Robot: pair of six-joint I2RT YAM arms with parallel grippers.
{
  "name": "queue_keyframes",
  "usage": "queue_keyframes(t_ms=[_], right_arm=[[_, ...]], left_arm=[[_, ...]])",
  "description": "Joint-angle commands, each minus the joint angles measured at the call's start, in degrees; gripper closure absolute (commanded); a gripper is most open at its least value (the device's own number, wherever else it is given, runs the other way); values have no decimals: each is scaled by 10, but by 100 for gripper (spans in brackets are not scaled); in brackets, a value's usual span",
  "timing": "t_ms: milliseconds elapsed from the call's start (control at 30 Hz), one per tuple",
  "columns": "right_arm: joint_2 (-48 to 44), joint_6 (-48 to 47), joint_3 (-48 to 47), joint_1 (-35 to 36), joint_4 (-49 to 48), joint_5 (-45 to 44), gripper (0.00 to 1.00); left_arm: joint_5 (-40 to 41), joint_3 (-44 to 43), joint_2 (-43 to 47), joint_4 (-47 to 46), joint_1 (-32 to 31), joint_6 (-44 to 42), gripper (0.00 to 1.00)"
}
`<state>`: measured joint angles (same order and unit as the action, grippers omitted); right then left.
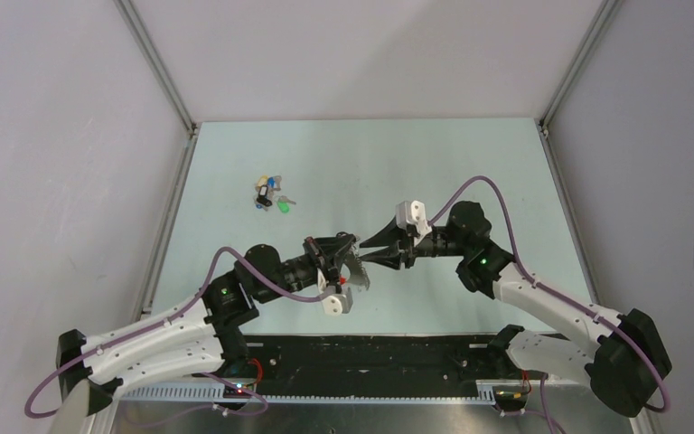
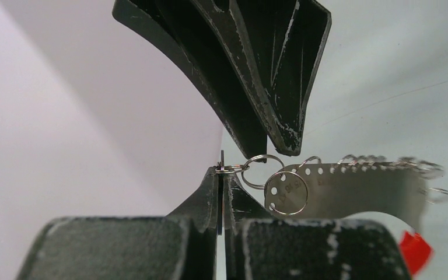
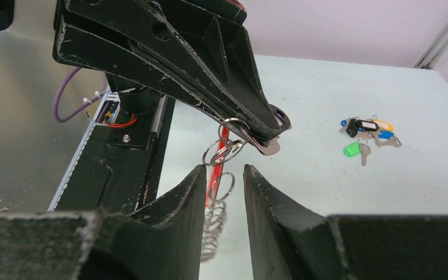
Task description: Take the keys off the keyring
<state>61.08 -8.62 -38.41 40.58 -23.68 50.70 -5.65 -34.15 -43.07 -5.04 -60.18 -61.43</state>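
My left gripper (image 2: 221,175) is shut on a thin flat key (image 3: 268,146), seen edge-on between its fingers, above the table's front middle (image 1: 348,256). A small wire ring (image 2: 233,169) links this key to a second ring and on to the keyring (image 2: 350,189). The keyring is a perforated silver strip with a red end (image 2: 414,251), strung with several wire rings, and it hangs below. My right gripper (image 3: 224,170) is open, its tips right by the linking rings (image 3: 224,149). The red keyring (image 3: 219,172) shows in the gap between the fingers, and nothing is gripped there.
Several loose keys with blue, green, yellow and black heads (image 1: 269,194) lie in a heap on the pale green table at the far left, also in the right wrist view (image 3: 366,133). Grey walls stand on both sides, and a black rail (image 1: 370,353) runs along the near edge.
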Motion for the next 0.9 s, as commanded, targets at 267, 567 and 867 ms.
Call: queue_keyframes(t_ms=[267,567,867], right_arm=[[7,11,-23,15,-52,-8,66],[8,14,-23,23,-60,-39,80],[-7,4,-22,22,-42,-60,100]], left_arm=[[-18,-1,15,-33,3,8,100],[-25,0,17,-33,3,9,100],[-20,0,16,-33,3,11,100]])
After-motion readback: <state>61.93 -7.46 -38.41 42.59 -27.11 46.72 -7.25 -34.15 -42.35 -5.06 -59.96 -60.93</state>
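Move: The linking rings between the key and the keyring lie about 1 cm to the right hand's left, straight ahead and level with it. The key pinched in the left fingers is some 3 cm left of the right hand, 2 cm ahead and 2 cm up; the metal keyring plate hangs about 6 cm below, 1 cm back and 1 cm left. From the left hand the rings are roughly 2 cm right, 2 cm back and 2 cm below. The right hand eases about 1 cm left and slightly up, pinching a linking ring while the left keeps the key. ##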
